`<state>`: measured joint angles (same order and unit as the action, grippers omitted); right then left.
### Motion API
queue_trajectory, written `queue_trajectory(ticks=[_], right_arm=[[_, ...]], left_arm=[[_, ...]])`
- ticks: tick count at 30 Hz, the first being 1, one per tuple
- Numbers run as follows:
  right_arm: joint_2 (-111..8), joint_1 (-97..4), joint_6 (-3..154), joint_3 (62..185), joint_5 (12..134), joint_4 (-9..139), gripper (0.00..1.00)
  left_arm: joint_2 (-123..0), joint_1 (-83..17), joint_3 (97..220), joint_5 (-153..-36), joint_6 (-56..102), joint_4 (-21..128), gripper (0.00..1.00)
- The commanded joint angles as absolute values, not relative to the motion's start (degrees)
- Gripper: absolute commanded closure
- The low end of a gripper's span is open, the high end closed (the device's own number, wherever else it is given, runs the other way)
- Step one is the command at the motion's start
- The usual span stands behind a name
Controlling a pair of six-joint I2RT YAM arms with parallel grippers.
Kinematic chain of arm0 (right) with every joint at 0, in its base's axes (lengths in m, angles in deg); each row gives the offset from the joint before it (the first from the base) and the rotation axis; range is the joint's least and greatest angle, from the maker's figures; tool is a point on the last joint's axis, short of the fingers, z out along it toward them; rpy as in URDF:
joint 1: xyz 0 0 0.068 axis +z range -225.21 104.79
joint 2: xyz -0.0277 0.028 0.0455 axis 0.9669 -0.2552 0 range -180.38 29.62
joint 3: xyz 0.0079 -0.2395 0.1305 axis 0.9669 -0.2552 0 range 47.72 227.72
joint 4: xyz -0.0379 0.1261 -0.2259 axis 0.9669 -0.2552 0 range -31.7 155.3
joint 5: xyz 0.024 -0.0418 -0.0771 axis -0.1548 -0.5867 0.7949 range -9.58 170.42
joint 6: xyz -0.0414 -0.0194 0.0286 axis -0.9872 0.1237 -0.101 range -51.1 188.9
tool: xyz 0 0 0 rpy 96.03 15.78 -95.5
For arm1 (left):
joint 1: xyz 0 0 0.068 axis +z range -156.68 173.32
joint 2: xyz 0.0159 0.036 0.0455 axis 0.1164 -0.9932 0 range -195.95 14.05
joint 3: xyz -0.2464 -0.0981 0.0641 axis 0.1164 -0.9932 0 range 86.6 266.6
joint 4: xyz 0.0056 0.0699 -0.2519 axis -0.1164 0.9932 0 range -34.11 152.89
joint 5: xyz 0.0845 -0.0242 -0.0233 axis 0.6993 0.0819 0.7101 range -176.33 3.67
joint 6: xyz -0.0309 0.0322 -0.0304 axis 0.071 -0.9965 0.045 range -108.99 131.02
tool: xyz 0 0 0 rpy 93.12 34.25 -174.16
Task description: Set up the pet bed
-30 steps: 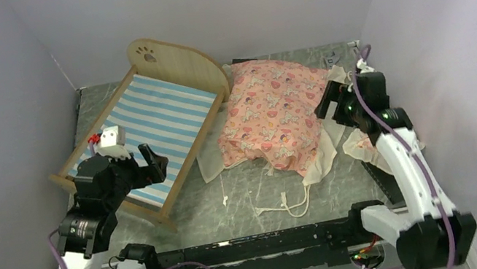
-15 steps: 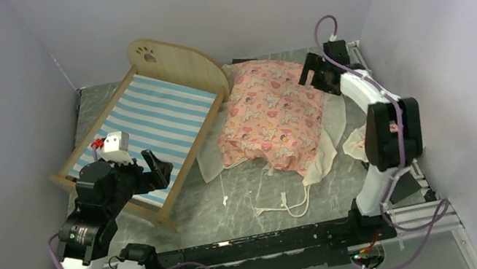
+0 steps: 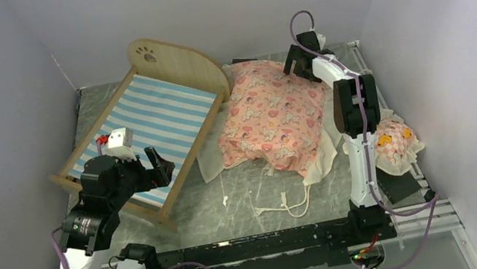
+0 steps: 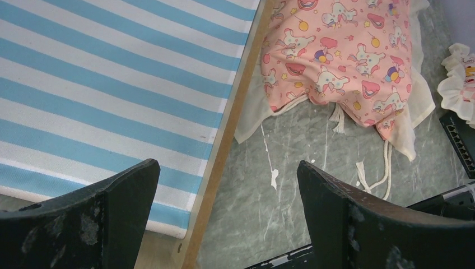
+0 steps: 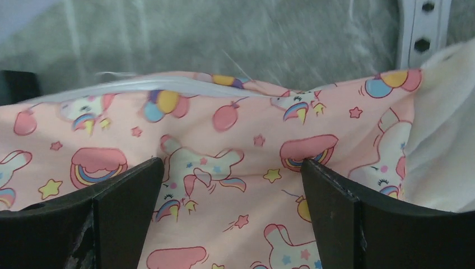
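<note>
The pet bed is a light-wood frame with a paw-print headboard and a blue-and-white striped base. It stands empty at the left. My left gripper hangs open above the bed's near right corner, straddling the side rail. The pink cartoon-print mattress lies on the table to the right of the bed. My right gripper is open just over the mattress's far end. A frilled pillow lies at the right wall.
White tie cords trail from the mattress across the grey marbled table. Purple walls close in on the left, the back and the right. The black arm-mount rail runs along the near edge.
My right arm has swung from the right side out to the mattress's far end, uncovering the pillow by the wall. My left gripper has shifted slightly over the bed's near corner.
</note>
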<state>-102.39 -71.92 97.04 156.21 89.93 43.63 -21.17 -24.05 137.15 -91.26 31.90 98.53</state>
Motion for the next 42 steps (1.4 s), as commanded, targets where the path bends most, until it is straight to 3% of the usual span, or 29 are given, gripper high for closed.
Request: queue_trajectory(ticks=[1,3,11,14,29,42], right_arm=[[-103.5,-71.2,99.0,157.0,93.3,39.2,0.04],[-102.9,-70.9,99.2,155.0,92.7,39.2,0.14],[-91.5,-68.5,99.4,137.9,91.4,44.9,0.8],[-84.1,-67.3,100.0,130.6,91.8,47.4,0.99],[-45.6,-55.9,103.5,111.7,94.7,51.1,1.0],[-29.5,-45.6,106.5,107.6,97.9,51.3,1.0]], left_arm=[[-21.2,-24.3,137.4,-92.1,32.8,97.1,0.01],[-21.2,-24.3,137.1,-92.6,32.9,96.8,0.01],[-20.9,-24.3,137.7,-95.5,32.3,96.6,0.0],[-21.2,-24.3,138.1,-97.9,32.6,96.4,0.0],[-33.1,-24.4,146.2,-105.6,38.5,89.8,0.0],[-47.5,-27.5,152.0,-103.6,46.9,69.9,0.01]])
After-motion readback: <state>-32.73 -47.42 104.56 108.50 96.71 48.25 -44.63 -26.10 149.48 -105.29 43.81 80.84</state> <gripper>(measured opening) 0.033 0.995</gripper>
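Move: The pink cover's far edge lies just under my open right hand, about 4 cm below, 3 cm back and 1 cm left; the cover's middle is some 18 cm back and 11 cm left of the hand. A black box sits about 10 cm farther out and 20 cm left, and the bed's headboard roughly 45 cm left, 2 cm back. From my left hand that far edge is around 35 cm ahead, 54 cm right and 21 cm below. I dip my right hand about 4 cm into the pink cover by its far edge, already drawing back, and shut the fingers fully on the cloth. Keeping the pinch, I pull back some 25 cm and sweep up and left, fingertips tilting up about 25 degrees. My open left hand eases right, then goes forward and up towards the cover, its left side rolling down. ##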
